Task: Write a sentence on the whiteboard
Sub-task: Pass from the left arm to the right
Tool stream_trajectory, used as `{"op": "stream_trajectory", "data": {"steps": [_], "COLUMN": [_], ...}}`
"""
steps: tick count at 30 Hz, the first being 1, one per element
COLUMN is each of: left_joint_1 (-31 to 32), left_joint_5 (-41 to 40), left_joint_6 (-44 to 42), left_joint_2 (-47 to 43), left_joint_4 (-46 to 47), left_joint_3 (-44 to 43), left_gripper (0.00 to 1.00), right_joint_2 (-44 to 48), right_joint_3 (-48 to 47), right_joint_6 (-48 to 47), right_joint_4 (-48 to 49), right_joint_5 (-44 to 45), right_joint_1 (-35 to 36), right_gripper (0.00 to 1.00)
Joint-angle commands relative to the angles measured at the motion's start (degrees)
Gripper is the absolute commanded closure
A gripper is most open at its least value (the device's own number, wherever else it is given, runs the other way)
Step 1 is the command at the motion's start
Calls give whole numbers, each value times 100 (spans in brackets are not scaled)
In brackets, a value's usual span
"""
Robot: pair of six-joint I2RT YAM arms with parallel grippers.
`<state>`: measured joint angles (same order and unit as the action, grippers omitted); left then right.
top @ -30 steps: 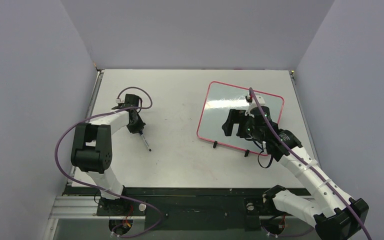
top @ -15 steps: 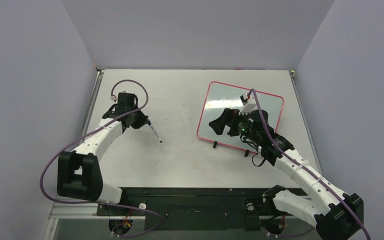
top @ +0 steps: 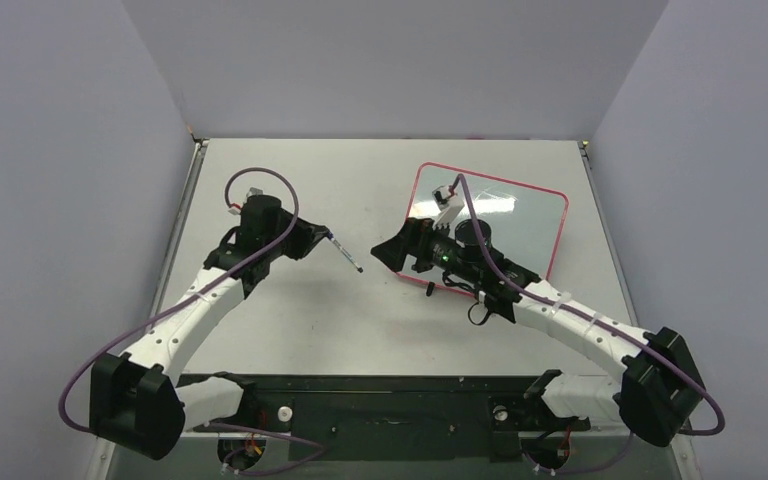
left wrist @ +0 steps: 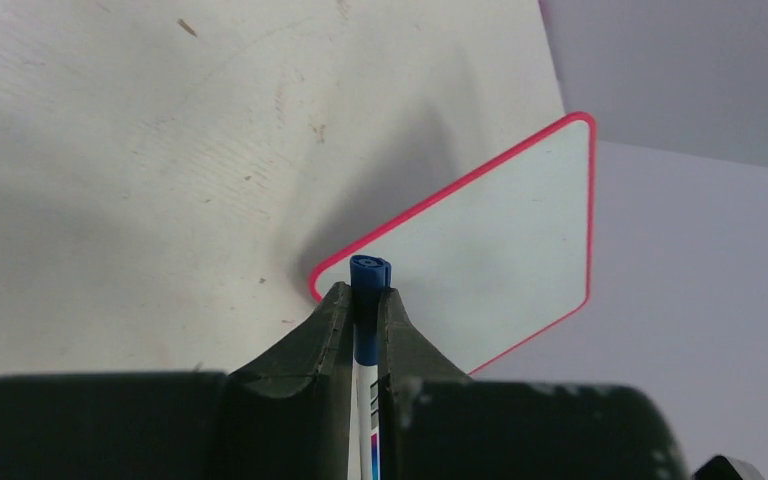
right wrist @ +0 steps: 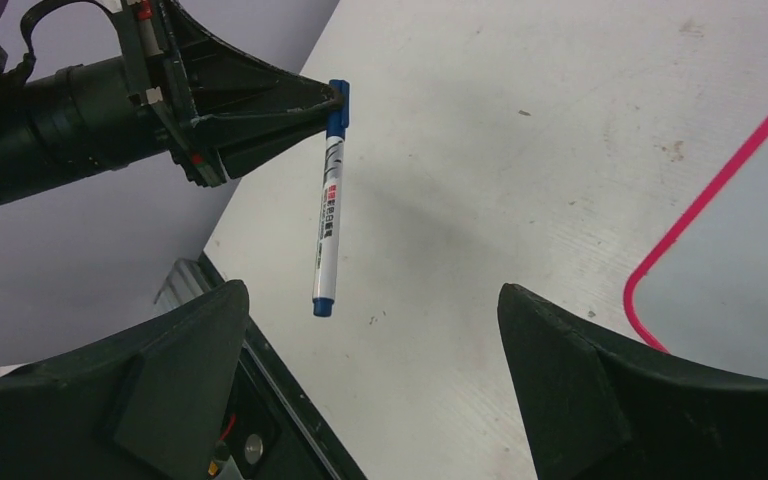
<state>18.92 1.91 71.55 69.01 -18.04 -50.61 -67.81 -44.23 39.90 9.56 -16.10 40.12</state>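
Note:
A white pen with blue ends hangs above the table centre, and my left gripper is shut on its blue end. The pen's free end points toward my right gripper. That gripper is open, its jaws wide apart, and sits just right of the pen without touching it. The pen lies ahead of the right gripper, near its left finger. The whiteboard with its pink-red frame stands at the right on small black feet. The sentence is out of view; the board's face looks plain white.
Grey walls close in the table on three sides. A black rail with both arm bases runs along the near edge. My right forearm crosses in front of the whiteboard's lower edge.
My left arm has swung right toward the centre, lifting the pen off the table. My right gripper has moved left, off the whiteboard, toward the pen, and stayed open.

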Motion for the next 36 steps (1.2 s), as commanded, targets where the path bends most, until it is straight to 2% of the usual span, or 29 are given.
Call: {"op": "stream_trajectory", "data": {"steps": [1,8,13,23,27,29,30,31,34,36], "left_joint_1": [283,675,853,1143,1196,1213,1220,1224,1221,1228], "left_joint_5": [-285,-503,-532,-688,-808,-851,-866,-867,-839,-799], "left_joint_6": [669,851,975,1102,1078,1046,1013,985,828,740], "left_joint_2": [-425,-623,-760,-961,-1076,-1139,-1155,-1189,-1253,-1305], "left_joint_4": [592,620,606,684,749,799,823,880,907,914], "left_joint_3": [-21,-20,-40,50,150,214,238,287,343,378], "left_gripper": [100,100,100,100,100,100,100,100,100,95], "right_joint_2": [-344,-831,-1007,-1399,-1475,-1514,-1528,-1543,-1549,-1516], "right_joint_3": [-466,-742,-905,-1184,-1232,-1271,-1285,-1317,-1369,-1421], "right_joint_6": [264,453,407,406,384,367,356,333,264,196], "right_joint_4": [750,875,731,623,580,556,505,473,361,285], "right_joint_5": [-66,-150,-279,-398,-418,-458,-465,-465,-517,-556], "right_joint_1": [205,348,368,538,565,565,566,567,567,567], "right_gripper": [11,20,34,54,68,83,94,98,100,100]}}
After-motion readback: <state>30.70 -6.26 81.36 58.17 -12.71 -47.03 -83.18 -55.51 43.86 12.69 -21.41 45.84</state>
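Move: The marker, held by its cap in the left fingers, has its middle about 12 cm to the right hand's left, 2 cm ahead and 6 cm below it. The left fingertips are some 16 cm left, 5 cm ahead and 4 cm below that hand. The whiteboard's middle lies roughly 25 cm right, 16 ahead, 20 below. From the left hand, the open right fingers are about 16 cm right, 5 cm back, 4 cm higher. The right fingers close from wide open and pinch the marker's barrel around its middle, after that hand has travelled about 7.5 cm left towards it, almost level and turning some 10 degrees counter-clockwise. The left hand keeps its grip on the cap and brings the marker up to meet them, about 6 cm up, 4 right and 3 back, while tilting its fingers upward a little. ##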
